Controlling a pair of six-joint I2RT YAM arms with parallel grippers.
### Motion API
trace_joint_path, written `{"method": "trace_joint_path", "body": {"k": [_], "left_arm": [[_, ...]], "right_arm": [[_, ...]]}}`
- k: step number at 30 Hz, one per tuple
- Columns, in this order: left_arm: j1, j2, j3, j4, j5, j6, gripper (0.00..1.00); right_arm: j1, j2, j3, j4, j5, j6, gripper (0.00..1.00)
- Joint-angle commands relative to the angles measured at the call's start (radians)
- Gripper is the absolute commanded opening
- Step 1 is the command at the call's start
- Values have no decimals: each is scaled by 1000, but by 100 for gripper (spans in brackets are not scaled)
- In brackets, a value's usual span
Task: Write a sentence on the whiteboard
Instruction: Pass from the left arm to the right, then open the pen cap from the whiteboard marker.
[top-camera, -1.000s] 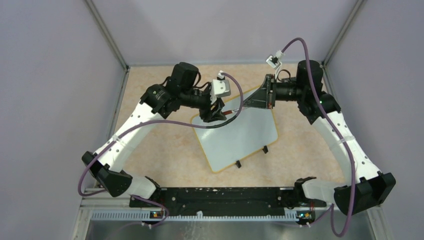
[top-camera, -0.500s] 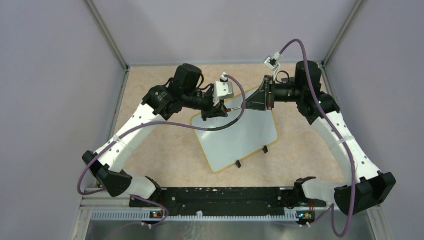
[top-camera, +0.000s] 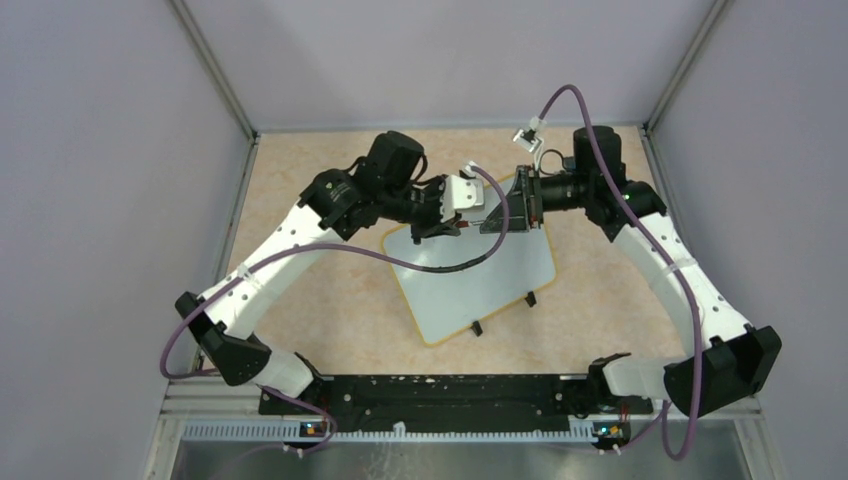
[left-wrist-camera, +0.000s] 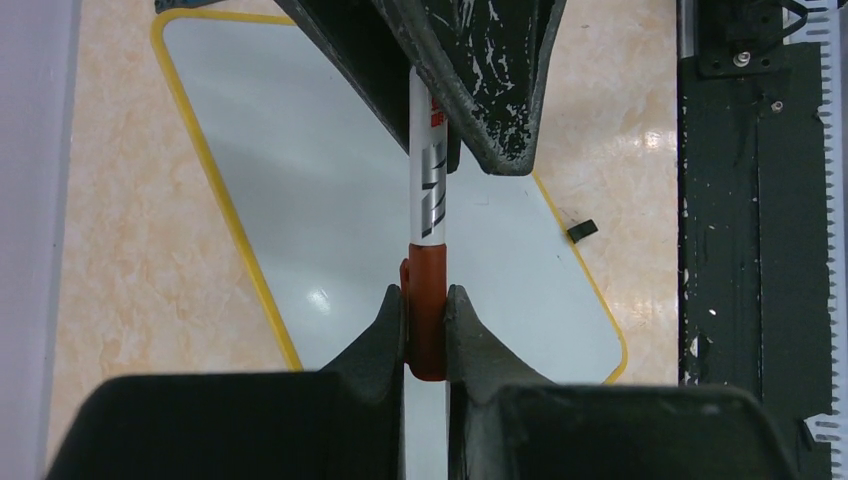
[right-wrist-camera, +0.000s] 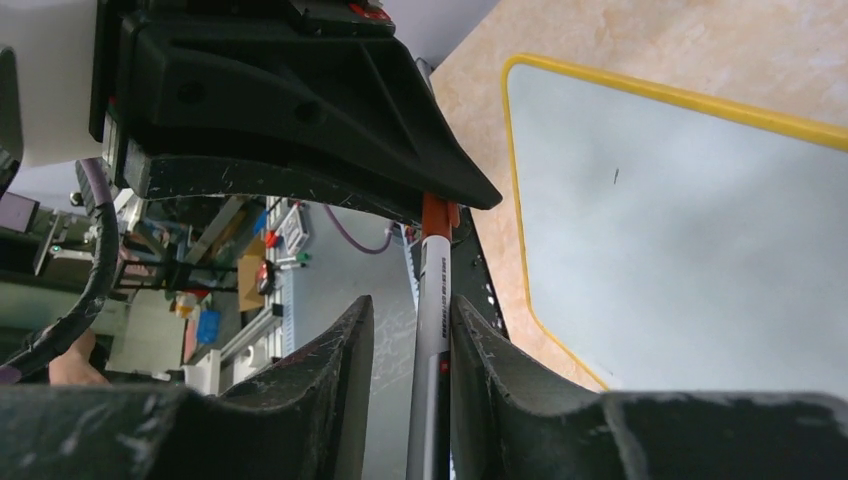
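Note:
The whiteboard (top-camera: 480, 285) lies at an angle on the tan table, white with a yellow rim (left-wrist-camera: 215, 190) (right-wrist-camera: 680, 230). Its visible surface is blank; the sentence is out of view. A marker (top-camera: 476, 222) with a white barrel (left-wrist-camera: 430, 180) (right-wrist-camera: 432, 290) and a red cap (left-wrist-camera: 427, 300) hangs level above the board's far edge between both arms. My left gripper (left-wrist-camera: 425, 295) (top-camera: 455, 224) is shut on the red cap. My right gripper (right-wrist-camera: 412, 305) (top-camera: 492, 220) stands open around the barrel, which touches one finger with a gap at the other.
Two black feet (top-camera: 477, 328) (top-camera: 531, 298) stick out at the board's near edge. A black rail (top-camera: 430, 392) (left-wrist-camera: 750, 200) runs along the table's front. Purple cables (top-camera: 470, 262) loop over the board. Grey walls enclose the table on three sides.
The left gripper moved right and closed on the marker's cap. The right gripper, shut on the barrel a second ago, has opened its jaws and shifted slightly toward the table's front.

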Motion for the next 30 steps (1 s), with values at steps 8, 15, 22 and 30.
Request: {"method": "trace_joint_path", "body": {"k": [8, 15, 22, 30], "left_arm": [[-17, 20, 49, 7, -30, -40, 0], [-19, 29, 45, 8, 5, -56, 0], [-18, 22, 32, 10, 6, -62, 0], [-18, 21, 31, 13, -7, -66, 0]], "right_arm": [[33, -24, 37, 43, 36, 39, 28], [34, -35, 25, 98, 63, 85, 27], [34, -36, 17, 111, 63, 93, 22], [41, -31, 31, 73, 79, 51, 0]]}}
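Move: The white barrel of the marker already lies between the right hand's open fingers, its middle about 2 cm to that hand's left and level with it. The red cap, pinched by the left fingers, is roughly 6 cm to the right hand's left. The whiteboard's middle is some 22 cm below the right hand, 8 cm back and 1 cm left. From the left hand the marker's middle is about 4 cm to the right. Forward by only about 1 cm, the right hand centres itself on the marker, turning roughly 5 degrees clockwise, while its partly open fingers close, with a pause midway, and pinch the barrel from both sides beyond the cap. The left hand stays practically in place and keeps its grip on the cap. ##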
